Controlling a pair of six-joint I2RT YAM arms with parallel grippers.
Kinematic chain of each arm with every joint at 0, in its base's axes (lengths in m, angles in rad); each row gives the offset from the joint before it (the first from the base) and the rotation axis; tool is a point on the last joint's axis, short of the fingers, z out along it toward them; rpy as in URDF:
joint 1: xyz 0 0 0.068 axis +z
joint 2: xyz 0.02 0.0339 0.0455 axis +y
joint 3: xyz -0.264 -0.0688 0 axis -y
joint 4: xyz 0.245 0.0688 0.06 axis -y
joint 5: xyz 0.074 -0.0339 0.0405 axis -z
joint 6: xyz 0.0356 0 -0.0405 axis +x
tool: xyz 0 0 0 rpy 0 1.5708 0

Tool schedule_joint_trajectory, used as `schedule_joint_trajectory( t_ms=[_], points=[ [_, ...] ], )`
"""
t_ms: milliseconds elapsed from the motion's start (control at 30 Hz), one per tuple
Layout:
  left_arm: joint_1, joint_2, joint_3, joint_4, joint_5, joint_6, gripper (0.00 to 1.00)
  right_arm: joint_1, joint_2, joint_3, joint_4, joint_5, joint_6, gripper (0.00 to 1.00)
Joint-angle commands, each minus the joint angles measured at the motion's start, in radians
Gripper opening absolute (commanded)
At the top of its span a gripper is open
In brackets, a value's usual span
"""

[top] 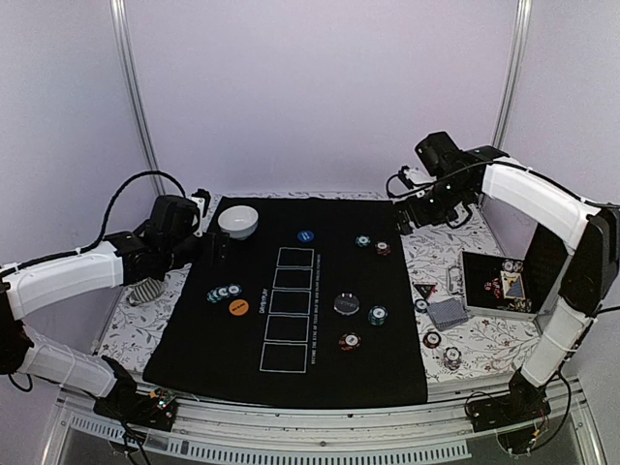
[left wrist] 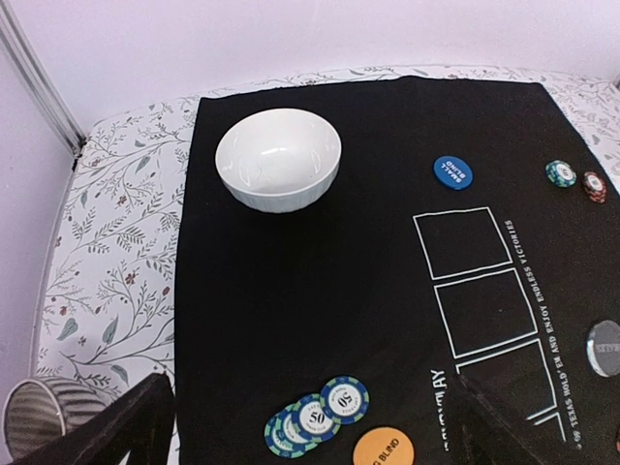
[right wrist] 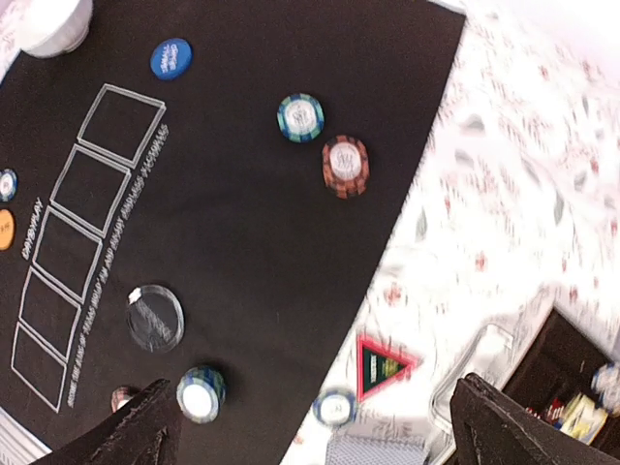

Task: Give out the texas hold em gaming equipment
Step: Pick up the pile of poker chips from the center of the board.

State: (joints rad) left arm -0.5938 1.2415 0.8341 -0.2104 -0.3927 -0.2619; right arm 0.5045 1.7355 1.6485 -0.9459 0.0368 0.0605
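Note:
On the black mat (top: 291,320) lie the poker pieces. A fan of blue chips (left wrist: 320,415) and an orange button (left wrist: 383,449) lie on the mat between the fingers of my open left gripper (left wrist: 315,431), which hovers above them. My right gripper (right wrist: 325,436) hangs open and empty over the mat's right edge. Above it in the right wrist view lie a teal chip stack (right wrist: 300,116) and a red one (right wrist: 346,165). A black-red triangle (right wrist: 383,365), a blue chip (right wrist: 332,407) and the card deck (top: 448,313) lie off the mat on the right.
A white bowl (top: 237,221) stands at the mat's far left corner. A blue button (top: 306,235), a clear dealer disc (top: 347,303) and two more chip stacks (top: 377,315) lie on the mat. An open case (top: 499,286) with chips sits at the right.

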Motion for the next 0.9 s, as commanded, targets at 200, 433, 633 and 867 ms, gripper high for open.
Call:
schedule_joint_trajectory(
  t_ms=[200, 433, 633, 867],
  points=[
    [-0.011, 0.005, -0.010, 0.017, 0.013, -0.006, 0.98, 0.078, -0.270, -0.529, -0.106, -0.054, 0.306, 0.86],
    [-0.013, 0.025, 0.009, 0.023, 0.035, -0.005, 0.98, 0.113, -0.274, -0.713, -0.039, -0.114, 0.386, 0.76],
    [-0.014, 0.015, 0.007, 0.014, 0.018, 0.001, 0.98, 0.159, -0.206, -0.714, -0.044, -0.075, 0.410, 0.74],
    [-0.013, 0.021, 0.007, 0.014, 0.022, 0.001, 0.98, 0.158, -0.130, -0.714, 0.007, -0.070, 0.383, 0.69]
  ],
)
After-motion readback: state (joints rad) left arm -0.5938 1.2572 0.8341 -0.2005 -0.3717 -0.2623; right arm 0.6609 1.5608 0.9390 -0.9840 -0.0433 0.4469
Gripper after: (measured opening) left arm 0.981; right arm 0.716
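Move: Back towards the base from the empty right hand stands the red poker chip pile, about 19 cm back, 6 cm to the right and 19 cm below. The white chip stack lies some 6 cm nearer the base than that pile and 3 cm right of it; the green chips are 10 cm beyond it, and the card deck 8 cm beyond and 4 cm right. From the left hand, the red pile is roughly 42 cm right, 15 cm back and 17 cm below. Sweeping back about 20 cm while dropping some 16 cm and drifting right, the right hand leaves the far chips and passes down to just above the red chip pile. Its wrist tips roughly 30 degrees until the fingers point straight down and turns slightly clockwise; the fingers narrow by about a quarter, still open. The backward travel stops early, and the last stretch is a slow sinking. ##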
